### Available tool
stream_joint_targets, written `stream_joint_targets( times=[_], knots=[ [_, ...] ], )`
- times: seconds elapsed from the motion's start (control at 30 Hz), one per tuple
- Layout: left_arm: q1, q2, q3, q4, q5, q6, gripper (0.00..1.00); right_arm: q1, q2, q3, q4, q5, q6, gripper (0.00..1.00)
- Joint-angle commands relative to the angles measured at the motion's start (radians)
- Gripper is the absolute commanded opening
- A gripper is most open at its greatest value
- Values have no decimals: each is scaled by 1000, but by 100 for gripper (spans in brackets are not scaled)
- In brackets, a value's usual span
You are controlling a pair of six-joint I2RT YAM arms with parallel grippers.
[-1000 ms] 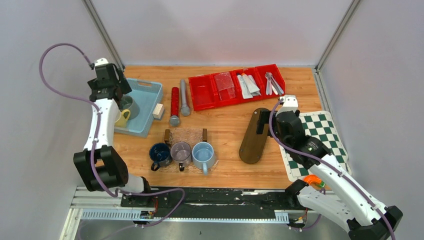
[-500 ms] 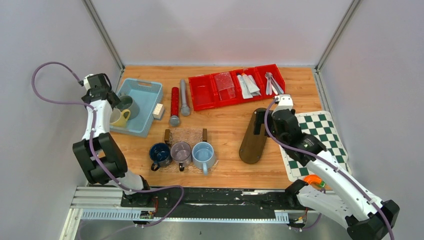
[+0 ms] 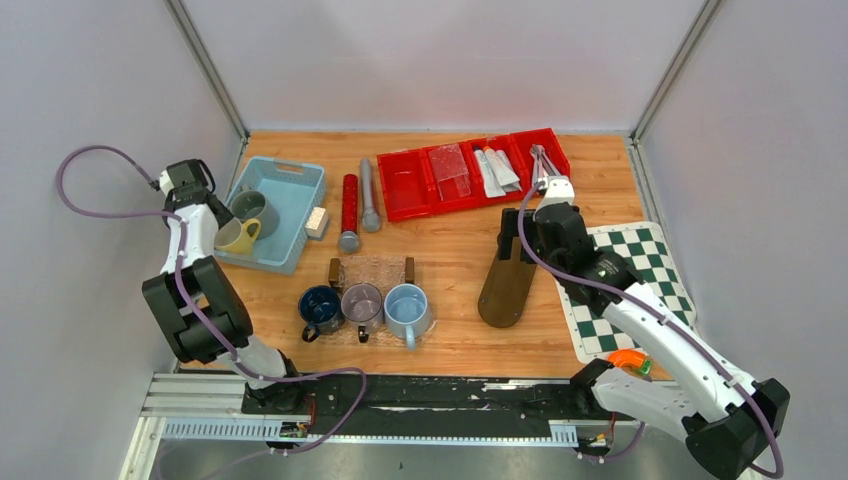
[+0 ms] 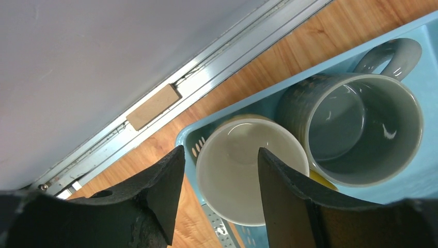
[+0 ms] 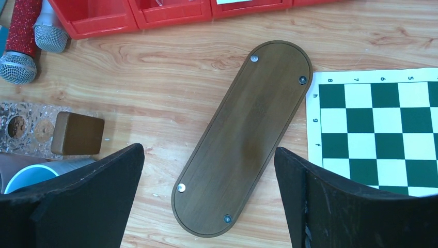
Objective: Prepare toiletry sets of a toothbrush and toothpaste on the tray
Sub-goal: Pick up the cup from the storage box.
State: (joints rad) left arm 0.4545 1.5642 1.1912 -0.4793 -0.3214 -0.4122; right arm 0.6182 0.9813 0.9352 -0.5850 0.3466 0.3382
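The toothpaste tubes and the thin toothbrush sticks lie in the right-hand compartments of the red bins at the back. A dark brown oval tray lies bare on the table, also seen in the right wrist view as the tray. My right gripper hovers open over the tray's far end; in its own wrist view, the right gripper has nothing between its fingers. My left gripper sits over the left end of the blue basket. Its jaws stand apart around the yellow mug's rim at the left gripper.
The blue basket holds a grey mug and a cream-lined yellow mug. Red and grey microphones lie beside it. Three mugs stand near the front by a clear mat. A chessboard lies right of the tray.
My left arm has lowered toward the yellow mug in the basket, and its jaws have narrowed. My right gripper has moved along the tray toward the red bins, staying open.
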Motion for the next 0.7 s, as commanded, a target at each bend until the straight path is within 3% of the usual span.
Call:
stream_joint_targets(
  times=[0.0,0.17,0.4,0.6,0.67],
  knots=[
    [10,20,0,32,11,-32,60,-5,14,56,3,-20,-7,100],
    [23,79,3,24,51,-51,53,-6,23,64,-2,-26,-7,100],
    [23,105,13,18,119,-50,36,-6,41,69,-1,-31,-3,100],
    [23,138,27,4,188,-44,33,-4,49,71,3,-39,2,100],
    [23,149,35,0,215,-40,26,-5,50,70,4,-40,5,100]
  ],
)
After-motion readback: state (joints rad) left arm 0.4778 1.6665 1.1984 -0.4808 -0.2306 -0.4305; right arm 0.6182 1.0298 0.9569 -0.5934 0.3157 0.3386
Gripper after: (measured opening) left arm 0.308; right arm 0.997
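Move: The cream cup sits in the near-left corner of the storage box, its middle about 2 cm ahead, 3 cm right and 7 cm below the left hand. The green cup is about 8 cm ahead and 7 cm right of this hand, the box corner 2 cm back and 2 cm left, the white block 5 cm ahead and 20 cm right. For the right hand, the cream cup lies roughly 57 cm left and 8 cm ahead, 14 cm below. Lower the left gripper about 4 cm, nearly straight down, onto the near-left rim of the cream cup, so one finger goes inside the mouth and the other slips outside, between cup and box corner. Keep closing as it sinks, from well open to about half that gap, with a slight wrist tilt, until the fingers come against the cup wall. ##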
